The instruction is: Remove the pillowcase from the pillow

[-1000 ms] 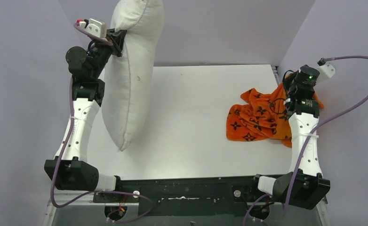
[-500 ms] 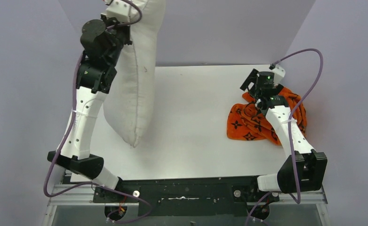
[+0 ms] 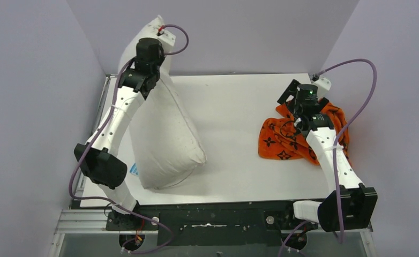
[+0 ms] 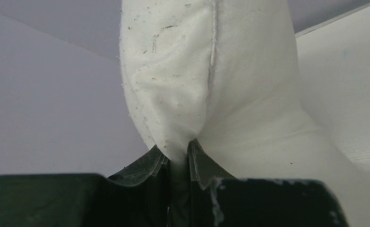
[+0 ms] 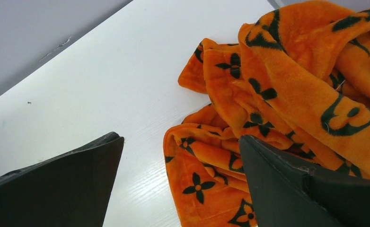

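Observation:
The white pillow (image 3: 167, 136) stands slanted at the table's left side, with its lower end resting on the table. My left gripper (image 3: 155, 35) is high at the back left, shut on the pillow's side edge, below its top corner. In the left wrist view the gripper (image 4: 177, 150) pinches white pillow (image 4: 211, 80) fabric between its fingers. The orange pillowcase (image 3: 283, 140) with black motifs lies crumpled at the right, off the pillow. My right gripper (image 3: 289, 94) hovers open over its far left edge. In the right wrist view the gripper (image 5: 178, 146) holds nothing, with the pillowcase (image 5: 287, 90) lying under its right finger.
Purple walls close in the table (image 3: 234, 101) at the left, back and right. The black base rail (image 3: 212, 211) runs along the near edge. A small blue tag (image 3: 134, 170) shows on the pillow near its lower end.
My right gripper opened, let go of the pillowcase and moved left and down. My left arm swung the hanging pillow down, so its lower end now rests on the table.

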`<state>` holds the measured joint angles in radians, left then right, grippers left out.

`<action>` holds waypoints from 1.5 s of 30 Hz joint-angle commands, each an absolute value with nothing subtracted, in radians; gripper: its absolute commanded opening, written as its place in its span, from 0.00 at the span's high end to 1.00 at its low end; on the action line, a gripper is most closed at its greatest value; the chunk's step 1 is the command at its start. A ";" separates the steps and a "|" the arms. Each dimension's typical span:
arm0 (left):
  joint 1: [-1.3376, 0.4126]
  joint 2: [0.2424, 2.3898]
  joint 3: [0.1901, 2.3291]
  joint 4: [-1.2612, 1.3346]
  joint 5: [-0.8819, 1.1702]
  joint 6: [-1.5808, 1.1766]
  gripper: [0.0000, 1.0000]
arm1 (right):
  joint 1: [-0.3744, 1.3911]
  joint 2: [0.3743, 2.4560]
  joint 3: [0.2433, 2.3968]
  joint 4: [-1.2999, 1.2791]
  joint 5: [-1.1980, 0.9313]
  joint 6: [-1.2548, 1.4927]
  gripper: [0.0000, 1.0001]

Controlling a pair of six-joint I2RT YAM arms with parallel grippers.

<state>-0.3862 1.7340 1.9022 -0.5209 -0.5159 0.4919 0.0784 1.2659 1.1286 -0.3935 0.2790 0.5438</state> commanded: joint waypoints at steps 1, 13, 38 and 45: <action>-0.275 1.553 1.953 -0.339 -0.558 0.512 1.00 | 0.078 1.206 1.139 -0.385 0.311 0.517 0.00; -0.261 1.702 1.942 -0.505 -0.219 0.458 1.00 | 0.115 1.200 1.143 -0.388 0.287 0.529 0.00; 0.038 1.230 1.132 0.312 0.247 -0.314 0.03 | 0.198 1.118 1.180 -0.239 0.389 0.493 0.00; 0.120 0.958 0.709 0.570 0.189 -0.429 0.03 | 0.200 1.039 1.074 -0.149 0.377 0.438 0.00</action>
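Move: My left hand still grips the white pillow near its far end. The clear table spot where the pillow will be laid is about 35 cm below the hand and some 10 cm back, roughly straight beneath it sideways. From my right hand that spot is some 54 cm to the left, about 23 cm lower and level fore-and-aft. The pillowcase heap lies about 10 cm to that hand's right, 2 cm back and 20 cm below. My left hand, keeping its pinch, swings the pillow left and slightly up about 8 cm, then sweeps it right and down some 20 cm towards the table. Near the bottom the fingers open wide, and I draw back, left and up, rolling the left side down, about 55 degrees in all. My right hand, still open, rises about 8 cm above the pillowcase. ##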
